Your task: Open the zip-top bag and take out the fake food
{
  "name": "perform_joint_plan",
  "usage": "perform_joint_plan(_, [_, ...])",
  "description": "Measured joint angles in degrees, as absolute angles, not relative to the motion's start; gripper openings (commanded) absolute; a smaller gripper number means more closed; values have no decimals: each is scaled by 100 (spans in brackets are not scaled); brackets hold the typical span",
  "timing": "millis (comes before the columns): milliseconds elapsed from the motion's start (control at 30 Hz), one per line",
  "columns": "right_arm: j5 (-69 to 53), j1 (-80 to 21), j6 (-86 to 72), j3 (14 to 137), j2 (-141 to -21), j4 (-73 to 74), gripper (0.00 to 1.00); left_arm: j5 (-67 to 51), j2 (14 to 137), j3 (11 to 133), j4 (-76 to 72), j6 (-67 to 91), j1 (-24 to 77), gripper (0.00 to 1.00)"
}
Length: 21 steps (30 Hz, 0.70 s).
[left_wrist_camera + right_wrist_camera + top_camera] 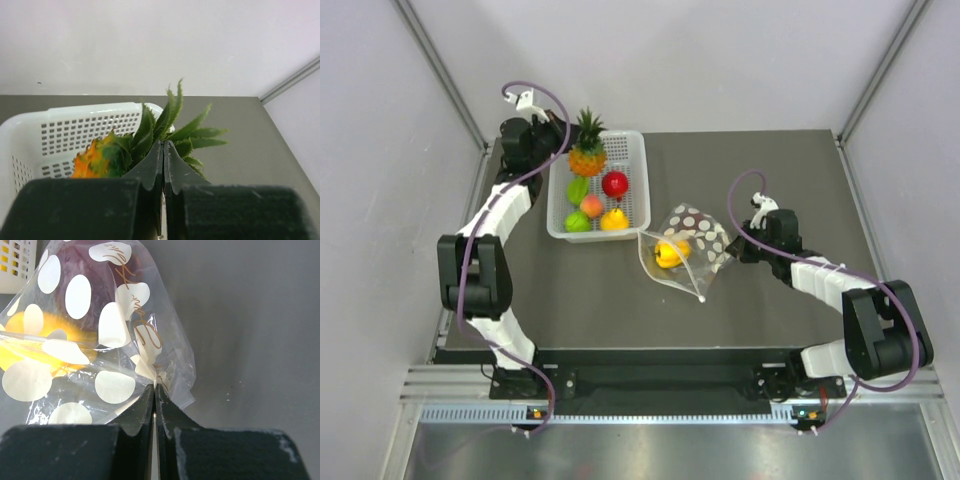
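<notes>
The polka-dot zip-top bag [688, 248] lies on the dark table right of the basket. A yellow pepper [669, 252] shows inside it, and in the right wrist view [45, 335] a dark maroon piece [95, 285] sits behind it. My right gripper [738, 250] is shut on the bag's right edge; its fingertips pinch the crinkled plastic [156, 385]. My left gripper [560, 138] is shut at the green leaves of the orange pineapple [587, 150], which stands over the basket's back left corner. In the left wrist view the leaves [172, 127] fan out just past the closed tips [163, 142].
The white perforated basket [632, 140] holds a red apple [615, 183], green pieces [578, 188], a peach piece [591, 205] and a yellow piece [614, 220]. Grey walls and frame posts enclose the table on three sides.
</notes>
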<state>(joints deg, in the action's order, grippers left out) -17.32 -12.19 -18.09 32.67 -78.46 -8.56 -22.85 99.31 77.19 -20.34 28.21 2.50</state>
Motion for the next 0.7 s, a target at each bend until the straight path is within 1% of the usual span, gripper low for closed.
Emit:
perform_joint_plan(67, [-1743, -1219, -1806, 3267, -7846, -854, 0, -2252, 10224, 7975, -2053, 2759, 250, 4])
perform_joint_plan(100, [-1750, -1219, -1804, 3267, -7846, -854, 0, -2235, 10361, 8073, -2051, 2733, 250, 16])
perform_joint_plan(167, [-1767, -1219, -1804, 3267, -7846, -856, 0, -2193, 10595, 8193, -2051, 2646, 250, 30])
perform_joint_plan(200, [-1774, -1219, -1804, 3267, -7846, -856, 0, -2161, 10678, 8226, -2045, 2615, 250, 43])
perform_joint_plan(267, [-1789, -1219, -1802, 3267, -7846, -854, 0, -2108, 10790, 8241, -2014, 2519, 250, 87])
perform_joint_plan(300, [-1793, -1219, -1802, 3267, -7846, -856, 0, -2080, 10827, 8241, -1986, 2434, 250, 99])
perform_joint_plan(533, [-1815, -1219, -1802, 3267, -7846, -856, 0, -1868, 10785, 8237, -1846, 2058, 294, 99])
perform_joint_plan(700, [-1824, -1219, -1802, 3267, -7846, -854, 0, -1518, 10254, 8077, -1516, 1433, 696, 99])
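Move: My left hand still pinches the pineapple's leaves, and the white basket lies under it, middle about 21 cm below, 1 cm ahead and 3 cm right. In the basket the red fruit sits 8 cm to my right and level with me, the leafy green fruit 3 cm left and 1 cm back, the peach 5 cm back and 1 cm right. From my right hand the basket is some 38 cm left and 18 cm ahead, at about its height. Already over the basket, I carry the pineapple down about 5 cm and forward about 4 with my left hand, spreading the fingers wide on the way so the leaves come free. Then I lift the empty, open hand some 2 cm, easing back and slightly right as its left side rolls up about 15 degrees. My right hand holds still, keeping its pinch on the bag's end. ##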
